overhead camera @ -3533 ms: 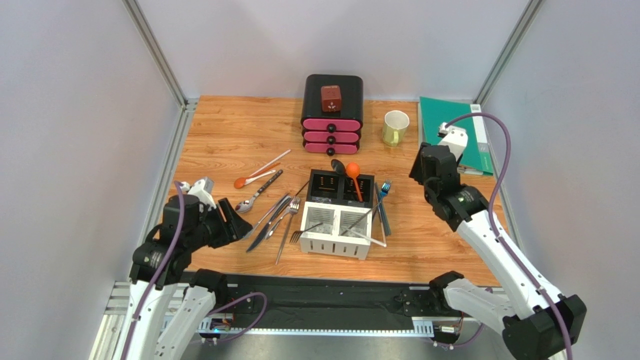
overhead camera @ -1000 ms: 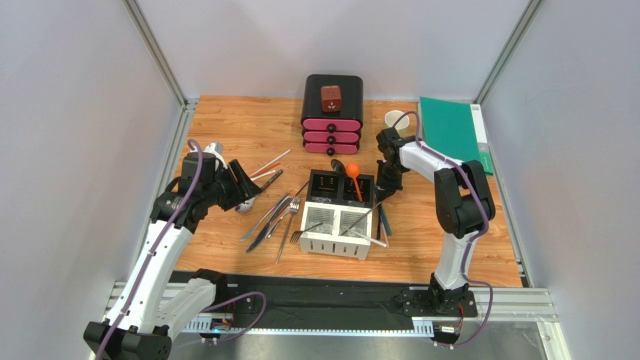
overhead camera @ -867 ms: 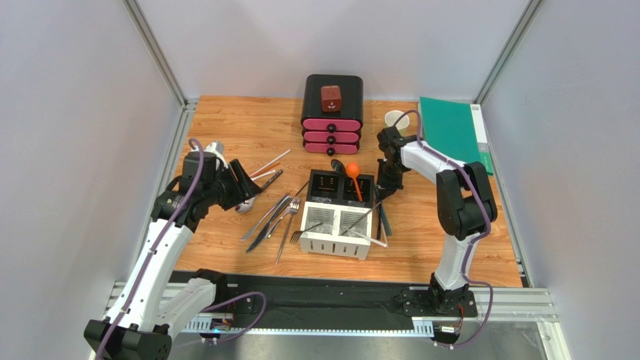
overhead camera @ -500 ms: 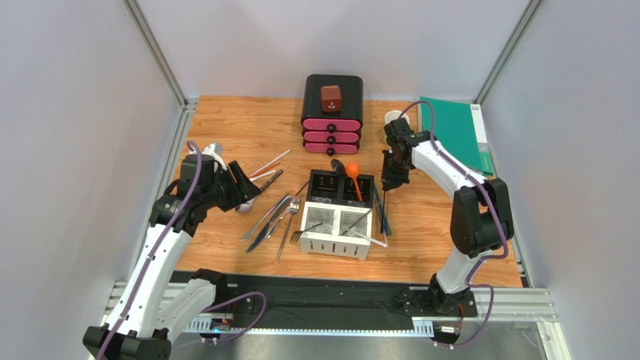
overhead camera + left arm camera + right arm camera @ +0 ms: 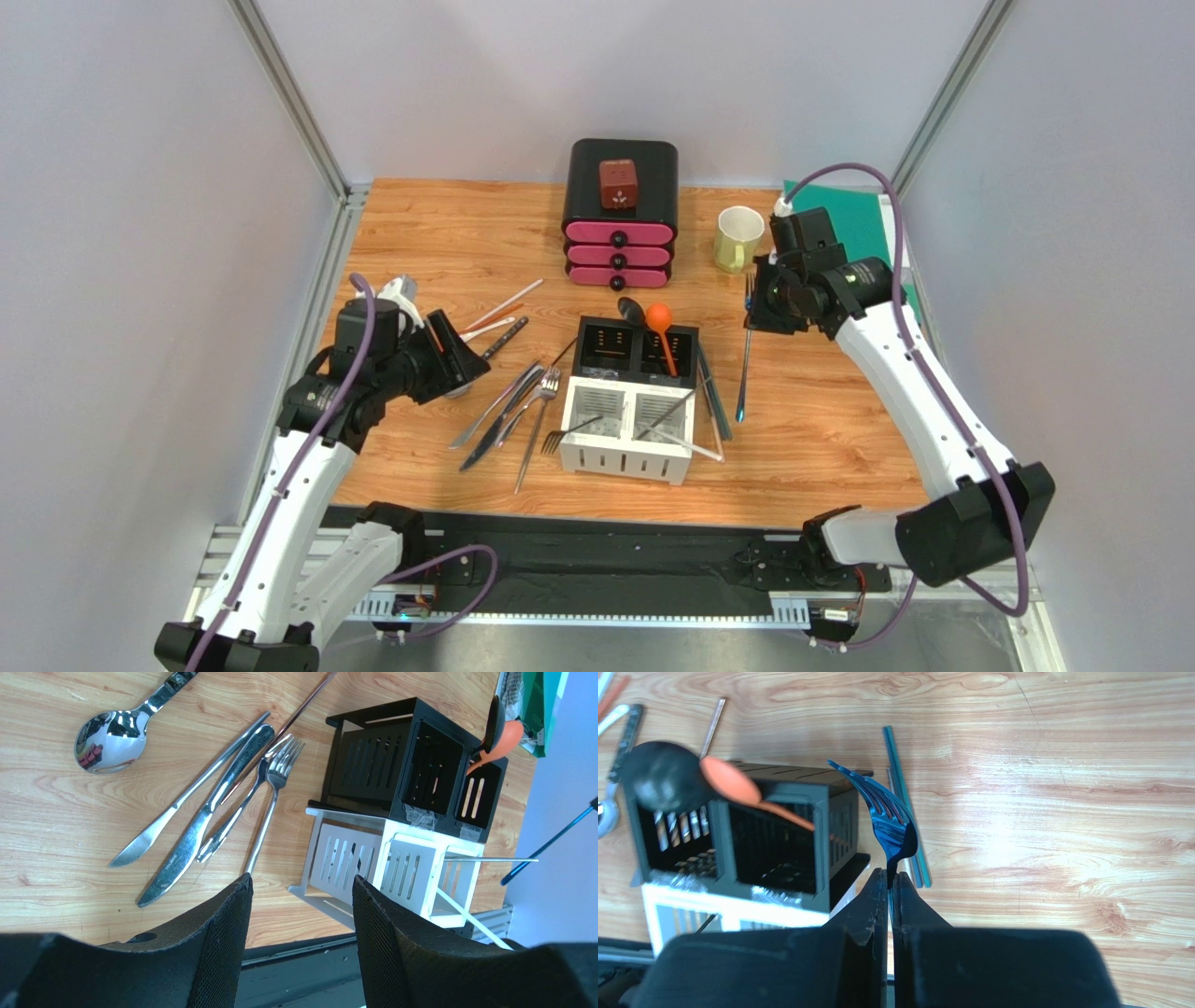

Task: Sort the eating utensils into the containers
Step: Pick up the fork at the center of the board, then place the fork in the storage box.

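My right gripper (image 5: 759, 314) is shut on a blue fork (image 5: 742, 375) just below its tines, and the fork (image 5: 889, 822) hangs in the air to the right of the caddy. The caddy (image 5: 617, 451) has two white and two black compartments. An orange spoon (image 5: 658, 325) and a black spoon (image 5: 661, 766) lean in the black side. My left gripper (image 5: 457, 359) hovers open and empty to the left of the silver knives (image 5: 189, 822) and forks (image 5: 270, 798) on the wood. A silver spoon (image 5: 109, 731) lies beside them.
Teal sticks (image 5: 906, 812) lie on the wood beside the caddy's right side. A black-and-pink drawer box (image 5: 622, 210), a pale green mug (image 5: 738, 238) and a green folder (image 5: 849, 245) stand along the back. Pale thin sticks (image 5: 505, 301) lie at the left.
My right gripper has risen from beside the caddy and swung right and back with the blue fork in it. The left arm has hardly moved.
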### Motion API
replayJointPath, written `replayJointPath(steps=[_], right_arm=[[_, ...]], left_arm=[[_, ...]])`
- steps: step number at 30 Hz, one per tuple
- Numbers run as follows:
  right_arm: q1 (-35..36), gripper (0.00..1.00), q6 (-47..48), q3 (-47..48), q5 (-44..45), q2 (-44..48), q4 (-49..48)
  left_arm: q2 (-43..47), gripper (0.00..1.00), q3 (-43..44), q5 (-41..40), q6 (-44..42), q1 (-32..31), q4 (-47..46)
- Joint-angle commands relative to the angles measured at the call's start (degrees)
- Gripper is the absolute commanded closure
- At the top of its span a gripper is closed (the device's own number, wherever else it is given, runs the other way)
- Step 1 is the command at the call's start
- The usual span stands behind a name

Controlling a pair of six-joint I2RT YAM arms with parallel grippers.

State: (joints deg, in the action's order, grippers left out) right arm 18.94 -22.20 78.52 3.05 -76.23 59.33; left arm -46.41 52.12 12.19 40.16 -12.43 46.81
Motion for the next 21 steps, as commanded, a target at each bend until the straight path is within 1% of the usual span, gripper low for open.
replayJointPath(steps=[1,2,4,6,8,9,12,17,21], right_arm=[[3.81,1.0,1.97,2.16,1.07,5.38,0.19],[5.22,1.0,2.68,1.64,1.69,6.43,-0.96],[10.48,1.0,3.99,2.16,5.2,8.28,-3.16],[15.13,1.0,4.44,4.44,6.7,8.12,-3.87],[17.0,1.0,3.83,6.46,6.01,7.15,-3.96],[19.01,1.0,3.91,8.82,6.18,6.01,-3.96],[22.97,1.0,4.09,11.82,5.39,4.16,-4.92],[29.3,1.0,6.9,10.6,4.77,0.3,-11.07],[31.77,1.0,8.04,9.99,3.28,-2.69,-17.21]], left_arm=[[-0.17,0.39,1.05,1.7,-2.1,-0.32,-1.19],[-0.08,0.39,1.23,1.7,-2.19,-0.41,-1.02],[0.27,0.39,1.58,1.7,-2.63,-0.32,-0.32],[0.8,0.39,2.11,1.79,-2.89,-0.32,0.74],[2.29,0.39,2.63,1.44,-3.16,-0.32,1.53],[2.9,0.39,2.72,1.18,-3.33,-0.32,2.4],[5.19,0.39,3.17,-0.05,-3.69,-0.32,4.42],[8.97,0.39,2.03,-0.23,-2.99,-0.32,5.93],[10.46,0.39,2.2,-0.14,-2.54,-0.32,7.68]])
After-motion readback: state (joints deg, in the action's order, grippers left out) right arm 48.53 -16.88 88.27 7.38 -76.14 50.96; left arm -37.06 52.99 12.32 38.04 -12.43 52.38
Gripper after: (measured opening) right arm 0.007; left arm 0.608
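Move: The blue fork is already off the table, pinched near its tines in the right hand. The black container it is carried towards lies about 16 cm left of that hand, 2 cm back and 14 cm below. The orange spoon in it stands some 13 cm left, level ahead; the white container is 18 cm left and 12 cm back. From the left hand the black container is about 21 cm right, 5 cm ahead and 14 cm below. The blue fork, still pinched with its handle hanging back and down, is swept about 15 cm left to above the black container by the right hand, which climbs some 8 cm, draws back a little early on, turns about 30 degrees counter-clockwise and tips its fingers up forward. The left hand, open and empty, eases a few centimetres back and up, away from the containers. ##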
